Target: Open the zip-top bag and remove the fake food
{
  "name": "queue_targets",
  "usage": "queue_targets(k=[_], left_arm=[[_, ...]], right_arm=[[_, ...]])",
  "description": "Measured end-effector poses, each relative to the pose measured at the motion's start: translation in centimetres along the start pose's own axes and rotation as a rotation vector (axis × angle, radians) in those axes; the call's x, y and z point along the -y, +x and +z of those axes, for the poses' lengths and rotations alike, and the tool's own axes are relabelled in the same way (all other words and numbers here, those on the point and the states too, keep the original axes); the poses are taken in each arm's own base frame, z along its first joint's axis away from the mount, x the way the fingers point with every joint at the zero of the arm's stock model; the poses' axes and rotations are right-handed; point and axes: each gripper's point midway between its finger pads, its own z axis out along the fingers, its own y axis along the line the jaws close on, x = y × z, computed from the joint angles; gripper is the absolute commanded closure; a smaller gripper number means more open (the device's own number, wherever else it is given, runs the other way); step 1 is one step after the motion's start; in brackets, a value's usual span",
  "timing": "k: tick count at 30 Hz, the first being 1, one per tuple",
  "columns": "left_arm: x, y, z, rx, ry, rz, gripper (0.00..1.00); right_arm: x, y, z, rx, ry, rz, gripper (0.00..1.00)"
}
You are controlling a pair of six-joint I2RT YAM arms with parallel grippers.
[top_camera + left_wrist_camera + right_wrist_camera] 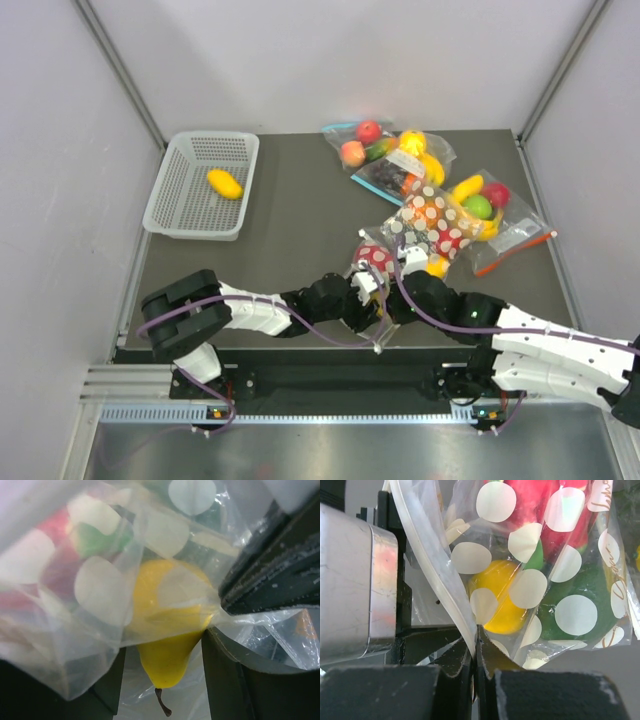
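The zip-top bag [375, 257] [100, 580] [545, 580], clear with white dots, hangs at the table's near middle between both grippers. My right gripper [398, 272] [477, 645] is shut on the bag's white zip edge. Fake food shows through the film: a yellow piece [502, 605], a red one [530, 500] and a green one [585, 590]. A yellow pear [165, 650] pokes stem-first out of the bag's mouth. My left gripper [368, 292] [162, 680] is closed on the pear's narrow end, its right finger [225, 680] against the film, the left finger [107, 680] against the pear.
A white basket [200, 185] at the back left holds a yellow toy fruit [224, 183]. Another dotted bag showing orange [440, 215] lies just behind the grippers. Clear undotted bags of toy fruit [385, 150] [495, 215] lie at the back right.
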Motion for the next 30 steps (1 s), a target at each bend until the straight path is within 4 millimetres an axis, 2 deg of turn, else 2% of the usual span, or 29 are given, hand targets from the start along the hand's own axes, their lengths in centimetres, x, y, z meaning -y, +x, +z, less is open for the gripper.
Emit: queue_targets(k=[2,5,8,10,15,23,30], left_arm=[[0.1,-0.1,-0.1,-0.002,0.004,0.000,0.84],[0.3,-0.9,-0.8,0.009,0.011,0.001,0.85],[0.5,-2.0,-2.0,0.025,0.008,0.004,0.87],[0.3,-2.0,-3.0,0.021,0.001,0.002,0.92],[0.6,-2.1,-5.2,0.017,0.003,-0.002,0.93],[1.5,-6.9,-9.5,0.171,0.014,-0.013,0.94],[0.3,-8.6,-11.3,0.235,-0.068,-0.019,0.94]], right_arm=[[0.0,-0.2,-0.1,0.009,0.000,0.002,1.00],[0.2,-0.4,-0.1,0.018,0.011,0.002,1.00],[0.2,-0.8,0.0,0.037,0.012,0.007,1.00],[0.0,-1.1,0.1,0.048,0.007,0.009,1.00],[0.9,-1.7,0.8,0.055,0.038,0.007,1.00],[2.0,-2.6,1.9,0.058,0.058,0.017,1.00],[1.3,-2.6,2.6,0.050,0.024,0.013,1.00]])
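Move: Off to the left hand's left stands the white basket the pear is bound for, roughly 39 cm left and 27 cm ahead, about as high as the hand; a yellow food lies in it, some 33 cm left and 28 cm ahead. The red food still in the bag is about 10 cm straight ahead. From the right hand, already pinching the bag's rim, the pear is about 3 cm left, level fore and aft, 5 cm lower. Lifting the pear it already grips up and out of the open bag, the left hand rises some 13 cm while drawing about 6 cm left, its first slight backing partly made up; its fingertips tip up about 10 degrees and keep their hold. The right hand, still pinching the rim, carries it about 4 cm forward. ##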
